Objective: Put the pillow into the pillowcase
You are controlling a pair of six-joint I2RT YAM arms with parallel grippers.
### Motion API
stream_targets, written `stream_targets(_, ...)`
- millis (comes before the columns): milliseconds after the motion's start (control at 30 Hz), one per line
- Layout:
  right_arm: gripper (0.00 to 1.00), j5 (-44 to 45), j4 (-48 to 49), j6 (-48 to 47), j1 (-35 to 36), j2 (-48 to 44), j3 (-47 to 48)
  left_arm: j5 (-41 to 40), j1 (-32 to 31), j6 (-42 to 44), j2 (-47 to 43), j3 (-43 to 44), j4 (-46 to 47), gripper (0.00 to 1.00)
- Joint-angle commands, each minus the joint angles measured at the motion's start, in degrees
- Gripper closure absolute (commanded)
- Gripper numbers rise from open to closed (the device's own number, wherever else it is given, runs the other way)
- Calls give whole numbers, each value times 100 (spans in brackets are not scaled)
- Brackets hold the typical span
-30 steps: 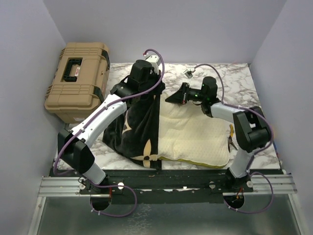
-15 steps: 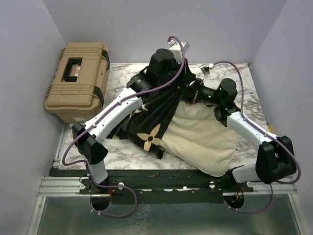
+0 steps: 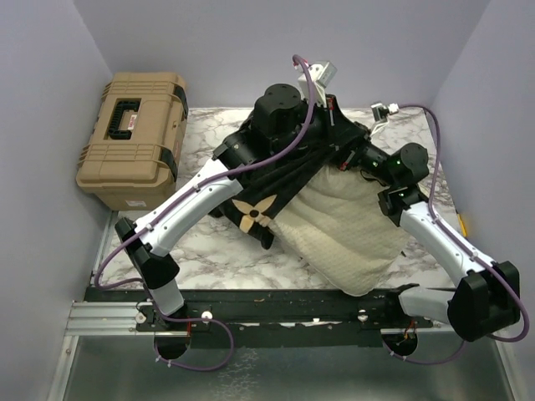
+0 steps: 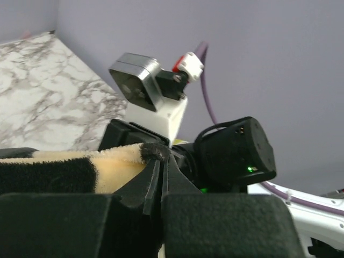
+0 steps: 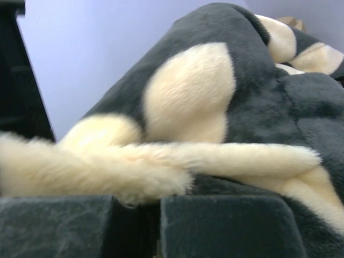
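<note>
The black plush pillowcase (image 3: 267, 188) with tan flower motifs hangs lifted over the middle of the table. The cream quilted pillow (image 3: 347, 230) sticks out of its lower right side, its far end hidden under the black fabric. My left gripper (image 3: 322, 125) is shut on the pillowcase's upper edge; in the left wrist view (image 4: 160, 161) its jaws pinch black and tan fabric (image 4: 80, 166). My right gripper (image 3: 351, 157) is shut on the pillowcase close beside it; plush fabric (image 5: 215, 118) fills the right wrist view above its closed jaws (image 5: 160, 201).
A tan hard toolbox (image 3: 134, 138) stands at the back left, partly off the marble table (image 3: 209, 246). Purple walls close in the back and both sides. A small yellow object (image 3: 462, 224) lies at the table's right edge.
Both grippers have risen and shifted toward the back right, lifting the pillowcase with them. The pillow was dragged up and tilted, with more of it under the black fabric than before.
</note>
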Motion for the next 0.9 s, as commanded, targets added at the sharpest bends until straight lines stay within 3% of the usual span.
stream_targets(0, 100, 880, 49, 428, 2, -318, 142, 728, -565, -431, -378, -122, 1127, 100)
stream_targets(300, 100, 1577, -319, 645, -481, -1017, 71, 157, -894, -353, -1572, -1992, 1220, 100)
stream_targets(433, 100, 1597, -8, 921, -506, -954, -23, 183, -1090, -700, -1672, -2495, 1826, 100)
stream_targets(533, 100, 1732, 207, 1062, -504, -910, -168, 234, -1443, -854, -1340, -2402, 2414, 100)
stream_targets(700, 100, 1986, 156, 1022, -505, -911, -367, 430, -2036, -855, -408, -1383, 2610, 100)
stream_targets(867, 100, 2230, 288, 1095, -500, -803, -561, 729, -2208, -1050, 104, -842, 2770, 100)
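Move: Both hands still grip gathered pillowcase. The middle of the hanging pillow lies about 12 cm back of the left hand, 4 to its right and 22 below; the case's dark bulk is roughly 13 cm left, 5 back and 14 below, and the right gripper's tips some 5 back, 3 right and 7 below. From the right hand, the pillow's middle is about 7 cm back, 1 right and 15 below. Left hand pulls its pillowcase rim about 9 cm back, then right; right hand, still gripping, goes right, rising. ##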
